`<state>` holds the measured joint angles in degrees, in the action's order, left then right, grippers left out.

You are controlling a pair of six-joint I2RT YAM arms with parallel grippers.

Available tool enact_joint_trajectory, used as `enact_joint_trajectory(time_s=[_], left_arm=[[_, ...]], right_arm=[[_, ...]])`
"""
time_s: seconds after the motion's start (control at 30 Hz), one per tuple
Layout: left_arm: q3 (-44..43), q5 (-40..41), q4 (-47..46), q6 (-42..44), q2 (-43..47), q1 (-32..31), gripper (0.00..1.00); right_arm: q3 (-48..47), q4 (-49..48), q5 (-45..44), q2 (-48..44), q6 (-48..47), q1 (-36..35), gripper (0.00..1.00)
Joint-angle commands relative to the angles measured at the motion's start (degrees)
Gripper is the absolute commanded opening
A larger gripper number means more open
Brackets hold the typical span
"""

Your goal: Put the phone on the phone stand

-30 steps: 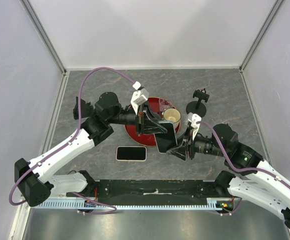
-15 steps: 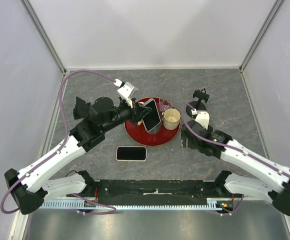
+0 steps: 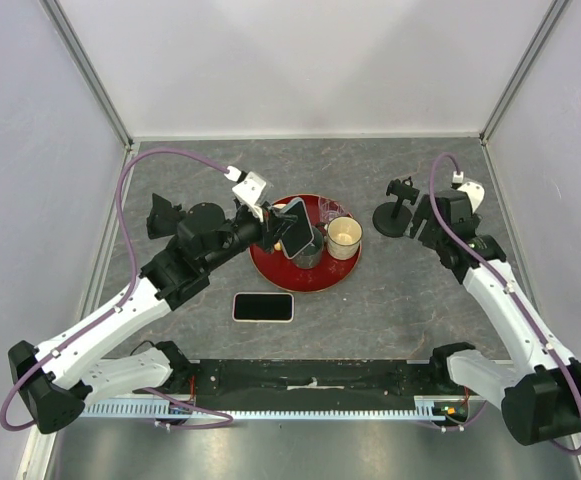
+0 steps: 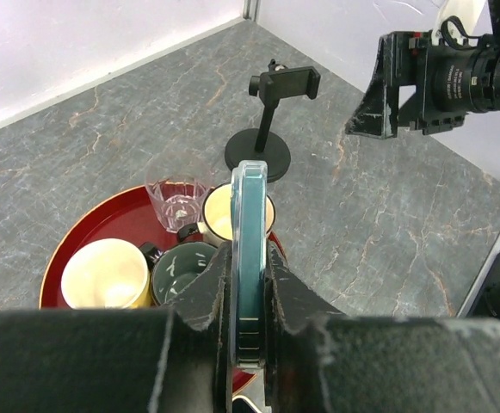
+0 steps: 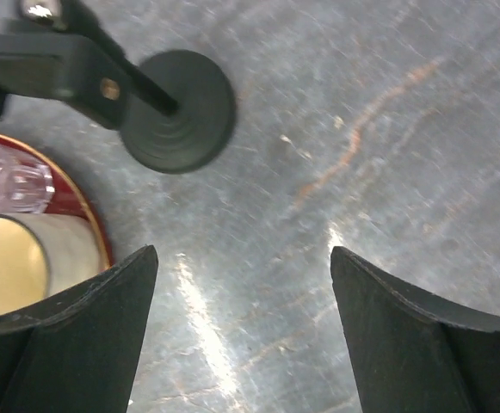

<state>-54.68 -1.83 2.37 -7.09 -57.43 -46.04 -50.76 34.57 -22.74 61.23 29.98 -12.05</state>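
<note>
My left gripper [image 3: 288, 232] is shut on a phone [image 3: 297, 228] in a teal case and holds it on edge above the red tray [image 3: 270, 271]. In the left wrist view the phone [image 4: 251, 241] stands upright between the fingers [image 4: 208, 284] of my left gripper [image 4: 250, 262]. The black phone stand [image 3: 397, 206] stands at the back right, its clamp empty; it also shows in the left wrist view [image 4: 269, 107]. My right gripper [image 3: 422, 226] is open and empty just right of the stand. In the right wrist view my right gripper [image 5: 241, 254] hovers over bare table, near the stand's round base [image 5: 178, 110].
A second phone [image 3: 263, 307] lies flat on the table in front of the tray. The tray holds a cream cup [image 3: 344, 237], a yellow cup [image 4: 103, 274], a dark green mug [image 4: 185, 267] and a clear glass [image 4: 179, 185]. Walls close in three sides.
One second ago both grippers met at the phone near the tray's front right. The right gripper has let go and swung right, beside the stand. The left gripper has carried the phone back over the tray.
</note>
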Motion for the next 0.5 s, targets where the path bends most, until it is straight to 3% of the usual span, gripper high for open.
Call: enact_joint_trajectory(time_s=[0.0,0.13,0.23,0.47], left_arm=[[-1.3,-2.5,-7.5,2.7,1.9,-0.1,0.02],[-2.2,-4.0,-6.9,1.0,1.9,-0.1,0.02],[-2.6,-6.8,-6.9,-0.5,1.4,-0.1,0.02],[-1.8,-8.8,-8.2,-0.4,0.6,-0.4,0.02]], right_arm=[[1.2,-14.3,8.2,-1.5,-4.4,1.2,0.86],[0.1,-18.6,7.7,1.1,-7.1,1.9,0.66],[-1.4,-20.3,7.5,3.8,-9.7,1.9,0.57],[-3.6,-24.9,9.2,7.3,-14.2,1.9,0.52]])
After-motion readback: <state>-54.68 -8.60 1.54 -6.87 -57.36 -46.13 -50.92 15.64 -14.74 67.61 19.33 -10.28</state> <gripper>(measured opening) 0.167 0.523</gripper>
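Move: Ahead of the open right hand and to its left stands the phone stand, roughly 9 cm farther out, 5 cm to the left and 9 cm down to its middle. The cream mug is some 16 cm left and 4 cm ahead of that hand, the clear glass about 20 cm left and 11 cm ahead, both around 11 cm below. From the left hand, still holding the phone, the stand lies about 19 cm ahead, 24 cm right and 26 cm lower; the cream mug lies 13 cm ahead, 13 cm right and 27 cm lower. Reaching forward about 6 cm and slightly left, the right hand closes in on the phone stand, first rising a couple of centimetres and then levelling off. Its fingers narrow from wide to about half open, while the wrist tips the fingertips up and turns counter-clockwise, each some 10 degrees. The left hand keeps its grip on the phone, easing back and right about 2 cm with a small clockwise turn. ##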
